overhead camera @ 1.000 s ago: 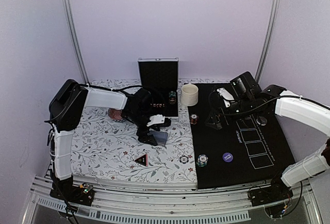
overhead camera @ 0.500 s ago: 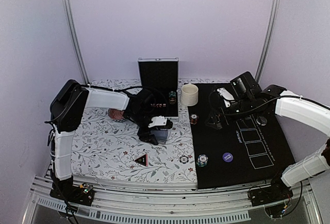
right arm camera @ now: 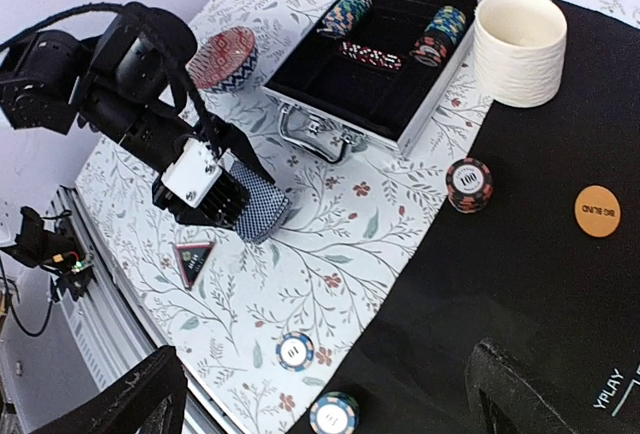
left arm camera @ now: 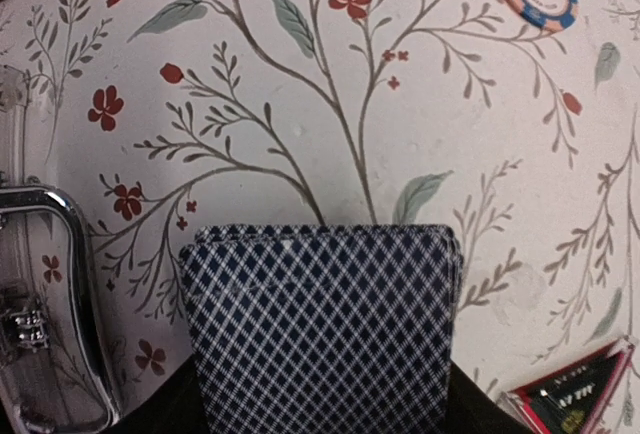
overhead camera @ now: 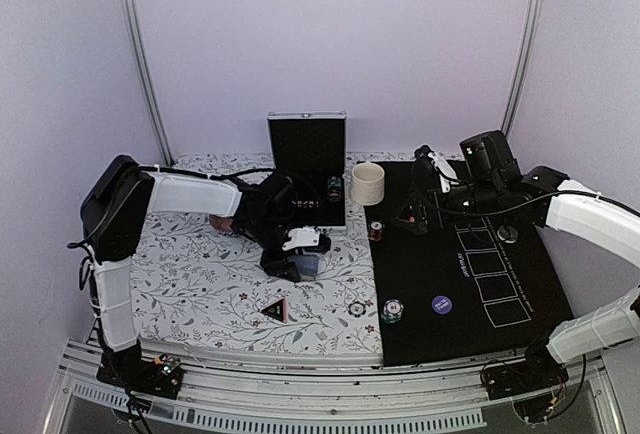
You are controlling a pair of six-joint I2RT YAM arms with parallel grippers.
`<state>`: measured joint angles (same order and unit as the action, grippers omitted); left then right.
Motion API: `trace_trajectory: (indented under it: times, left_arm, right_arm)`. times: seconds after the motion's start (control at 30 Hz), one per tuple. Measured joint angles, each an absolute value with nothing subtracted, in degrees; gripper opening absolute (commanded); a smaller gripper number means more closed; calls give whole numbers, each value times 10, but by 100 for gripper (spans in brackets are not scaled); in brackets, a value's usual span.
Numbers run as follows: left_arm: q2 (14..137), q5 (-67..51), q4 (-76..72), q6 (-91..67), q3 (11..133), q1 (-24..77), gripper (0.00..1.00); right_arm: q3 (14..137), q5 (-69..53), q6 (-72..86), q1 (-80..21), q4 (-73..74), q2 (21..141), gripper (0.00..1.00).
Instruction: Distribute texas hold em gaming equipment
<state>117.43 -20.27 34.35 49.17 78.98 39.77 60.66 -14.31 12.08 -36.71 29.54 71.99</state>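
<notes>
A deck of blue-backed playing cards [left arm camera: 320, 324] lies on the floral cloth [overhead camera: 200, 274]. My left gripper [overhead camera: 298, 259] is shut on the deck [right arm camera: 258, 204], with a black finger [left arm camera: 150, 416] against each long side. The black red-edged triangle marker [overhead camera: 274, 308] sits just in front. A single blue "10" chip [right arm camera: 295, 350] lies on the cloth. A small chip stack [overhead camera: 392, 310] stands at the black mat's edge and a red-black "100" stack [right arm camera: 469, 184] farther back. A dark blue disc [overhead camera: 441, 304] and an orange disc [right arm camera: 597, 211] rest on the mat. My right gripper [right arm camera: 322, 364] hangs open above the mat, holding nothing.
An open metal case [right arm camera: 300, 84] with rows of chips stands at the back centre, its handle [left arm camera: 40, 304] close to the deck. A cream cup [overhead camera: 367, 183] stands beside it, and a pink ribbed dish [right arm camera: 222, 58] sits behind my left arm. The black mat [overhead camera: 470, 294] covers the right half.
My left gripper's jaws have narrowed onto the deck and the arm has settled lower. My right arm has drawn back and up, away from the mat's middle.
</notes>
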Motion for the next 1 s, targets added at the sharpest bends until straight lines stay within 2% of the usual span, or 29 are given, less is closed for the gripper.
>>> trace_trajectory:
  times: [0.2, 0.43, 1.0]
  left_arm:
    - [1043, -152, 350, 461, 745, 434, 64]
    - [922, -125, 357, 419, 725, 472, 64]
    - [875, -77, 381, 348, 722, 495, 63]
  right_arm:
    - [569, -204, 207, -368, 188, 724, 99]
    - [551, -259, 307, -400, 56, 790, 99]
    - [651, -332, 371, -494, -70, 988, 99]
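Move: The blue card deck, already pinched in the left hand low at the table, lies about 24 cm to the right hand's left, 2 cm ahead and some 20 cm below. The 100-chip stack stands 12 cm ahead of the right hand and 7 cm to its left. From the left hand, the open right gripper is about 27 cm right, 2 cm back and 20 cm up; the triangular button is 12 cm back and 3 cm left, the open case 21 cm forward and 3 cm right. Keeping its pinch on the card deck, the left hand raises it about 15 cm and draws it back some 5 cm, quickly at first and then easing to a near stop, while its wrist tips slightly upward. The right hand, fingers wide open throughout, sweeps about 18 cm left towards the rising deck, sinking slightly late on, and its wrist turns some 30 degrees so that the fingers come nearer level and point more to the left, at the deck's free end; they don't close on it. ##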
